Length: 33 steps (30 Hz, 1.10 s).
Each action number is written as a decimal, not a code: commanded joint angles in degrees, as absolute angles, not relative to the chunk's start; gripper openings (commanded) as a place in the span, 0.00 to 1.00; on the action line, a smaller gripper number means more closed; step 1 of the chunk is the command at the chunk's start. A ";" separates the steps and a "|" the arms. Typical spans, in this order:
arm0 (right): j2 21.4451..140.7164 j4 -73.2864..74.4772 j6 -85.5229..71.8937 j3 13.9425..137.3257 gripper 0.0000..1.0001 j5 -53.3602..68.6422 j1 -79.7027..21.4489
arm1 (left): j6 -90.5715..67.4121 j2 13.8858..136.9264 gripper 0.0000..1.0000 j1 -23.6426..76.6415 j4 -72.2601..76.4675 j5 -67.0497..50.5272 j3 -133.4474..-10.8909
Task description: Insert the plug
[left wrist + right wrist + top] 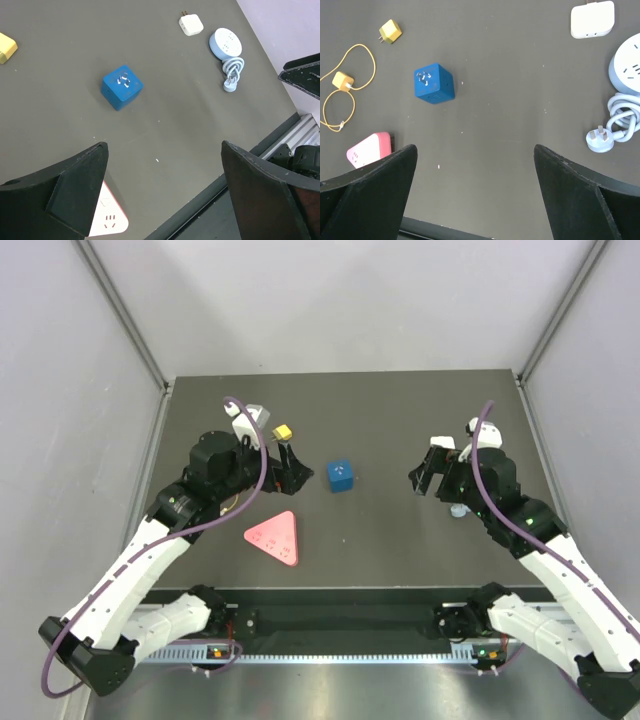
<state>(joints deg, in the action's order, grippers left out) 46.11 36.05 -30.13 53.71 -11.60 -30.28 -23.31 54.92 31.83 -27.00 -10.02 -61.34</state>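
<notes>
A blue cube socket (pixel 341 476) (pixel 121 87) (pixel 434 83) sits mid-table between both arms. A small yellow plug (pixel 283 430) (pixel 390 31) lies behind it to the left. A white plug adapter (pixel 191 24) (pixel 592 19) lies on the right side, beside a round pale-blue power strip (pixel 225 42) (pixel 630 65) whose coiled cord ends in a white plug (pixel 231 80) (pixel 600 139). My left gripper (pixel 293 465) (pixel 164 145) hovers open left of the cube, holding nothing. On the cube's right, my right gripper (pixel 425 472) (pixel 475 147) hangs open and empty.
A pink triangular socket (pixel 275 537) (pixel 107 220) (pixel 369 149) lies near the front, left of centre. A second yellow plug on a thin yellow cable (pixel 342 80) lies at the left. The table's front edge and rail (pixel 280 135) run well in front of the grippers.
</notes>
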 commanded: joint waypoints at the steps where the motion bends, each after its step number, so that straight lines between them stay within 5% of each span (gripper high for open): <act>1: 45.09 34.37 -31.38 55.81 1.00 -13.01 -30.67 | -23.91 55.11 0.99 31.55 -26.09 -8.53 -62.49; 11: 42.98 32.35 -31.46 53.71 1.00 -13.45 -30.76 | -22.41 62.65 0.94 31.55 -29.95 1.28 -66.69; 24: 39.20 27.51 -31.38 45.88 1.00 -3.78 -30.76 | -19.07 105.62 0.83 31.73 -41.84 3.44 -98.87; 33: 46.40 25.93 -31.99 44.56 1.00 -0.36 -30.76 | -21.53 104.18 0.78 31.64 -43.51 1.91 -96.52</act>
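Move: The blue plug cube lies about 13 cm ahead of the left hand, 8 cm to its right and some 27 cm below. Also low on the table, the pink socket strip is about 3 cm back and 8 cm left of this hand, and the yellow plug some 27 cm ahead and 7 cm left. From the right hand the blue plug cube is roughly 12 cm ahead, 15 cm left and 22 cm down. Towards the blue plug cube the left hand swoops down and forward, about 15 cm each way and some 5 cm to the right, quickest midway, easing about a centimetre back at the end. Its fingers tip to point steeply down and narrow slightly, touching nothing. The right hand, wide open, first rises a little, then sinks about 4 cm net and drifts left. ##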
